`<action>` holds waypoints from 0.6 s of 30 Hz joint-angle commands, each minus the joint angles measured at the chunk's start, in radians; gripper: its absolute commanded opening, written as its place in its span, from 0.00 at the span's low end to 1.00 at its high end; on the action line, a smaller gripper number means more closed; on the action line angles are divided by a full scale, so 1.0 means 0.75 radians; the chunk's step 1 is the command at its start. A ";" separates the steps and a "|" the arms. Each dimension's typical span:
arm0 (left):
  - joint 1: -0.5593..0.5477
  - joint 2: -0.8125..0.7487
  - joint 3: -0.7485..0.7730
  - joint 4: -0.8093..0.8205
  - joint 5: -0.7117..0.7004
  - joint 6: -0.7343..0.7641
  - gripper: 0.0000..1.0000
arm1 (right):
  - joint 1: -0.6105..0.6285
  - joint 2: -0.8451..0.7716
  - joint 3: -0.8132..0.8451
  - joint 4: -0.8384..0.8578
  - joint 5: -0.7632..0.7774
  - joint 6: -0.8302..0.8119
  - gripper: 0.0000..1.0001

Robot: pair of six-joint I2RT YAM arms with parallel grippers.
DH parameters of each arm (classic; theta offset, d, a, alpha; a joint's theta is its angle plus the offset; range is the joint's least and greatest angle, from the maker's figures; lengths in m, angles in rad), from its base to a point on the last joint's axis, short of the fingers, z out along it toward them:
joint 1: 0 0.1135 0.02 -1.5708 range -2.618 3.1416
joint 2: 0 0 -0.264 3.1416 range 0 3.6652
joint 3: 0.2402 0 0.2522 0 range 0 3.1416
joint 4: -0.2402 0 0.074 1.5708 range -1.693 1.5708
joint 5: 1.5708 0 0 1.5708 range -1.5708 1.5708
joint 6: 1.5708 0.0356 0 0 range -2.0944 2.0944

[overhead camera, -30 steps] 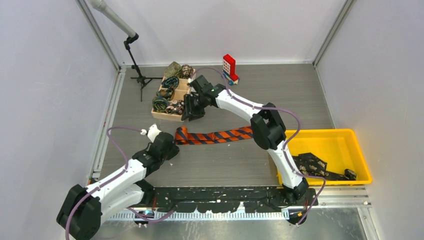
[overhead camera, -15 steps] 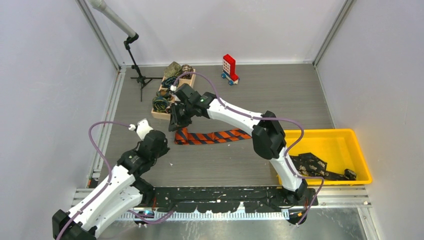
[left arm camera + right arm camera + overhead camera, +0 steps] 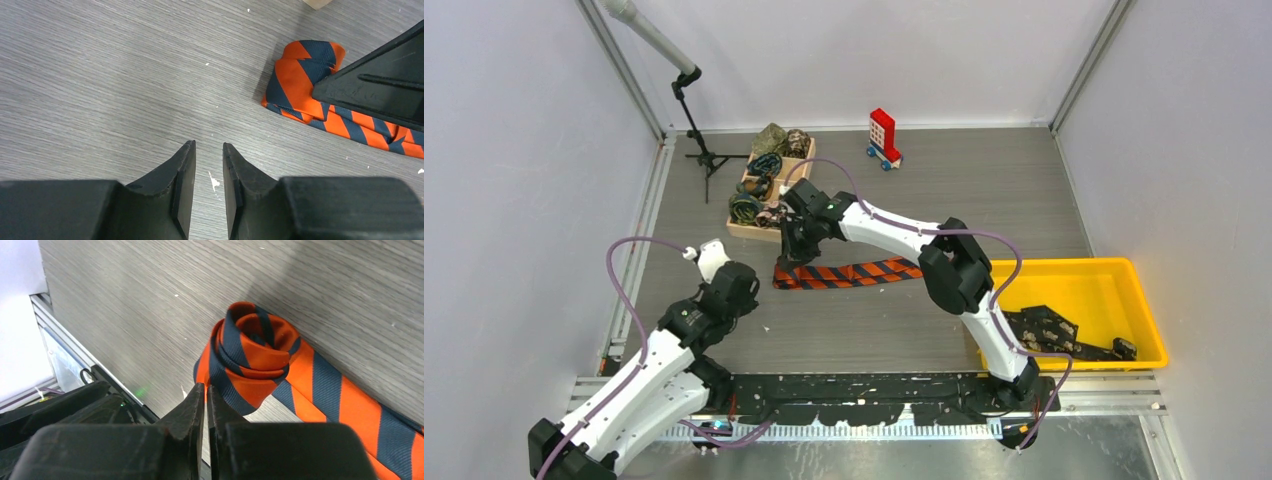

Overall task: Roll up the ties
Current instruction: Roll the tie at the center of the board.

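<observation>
An orange-and-dark-blue striped tie lies flat across the table, its left end wound into a small roll. My right gripper is above that roll. In the right wrist view its jaws are shut, with the tips against the roll's near rim. My left gripper is over bare table, left of and nearer than the roll. Its jaws stand a narrow gap apart with nothing between them. The left wrist view shows the roll at the upper right, partly behind the right gripper's black finger.
A wooden box behind the tie holds several rolled ties. A red-and-white toy block stands at the back. A yellow bin at the right holds dark ties. A black tripod stands at the back left.
My right gripper moved from the wooden box down and left to the tie's rolled end. My left arm pulled back from the roll up and to the left.
</observation>
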 commanded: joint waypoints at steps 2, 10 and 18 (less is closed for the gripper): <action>0.003 0.053 0.075 0.039 -0.018 0.097 0.30 | -0.021 -0.032 -0.049 0.026 0.016 -0.015 0.11; 0.003 0.115 0.082 0.138 0.043 0.181 0.44 | -0.047 -0.070 -0.139 0.065 0.012 -0.018 0.10; 0.007 0.238 0.113 0.287 0.184 0.347 0.66 | -0.079 -0.108 -0.206 0.099 0.003 -0.015 0.09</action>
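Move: The rolled end of the tie lies almost straight below the right hand, about 1 cm ahead and 5 cm down. The flat tie strip runs off from it, its middle some 13 cm to that hand's right and level with it; the wooden box is roughly 18 cm ahead and 6 cm left. From the left hand, the tie roll is about 7 cm ahead, 9 cm right and 5 cm down. The right hand, its fingers still shut and slanting left and down, sinks about 4 cm while sliding some 3 cm right, closing on the side of the tie roll where the flat strip leaves it; whether the tips touch can't be made out. Meanwhile the left fingers spread well apart as that hand eases right and forward, roughly 2 cm each way, towards the roll, staying level, touching nothing and swinging about 10 degrees clockwise. ##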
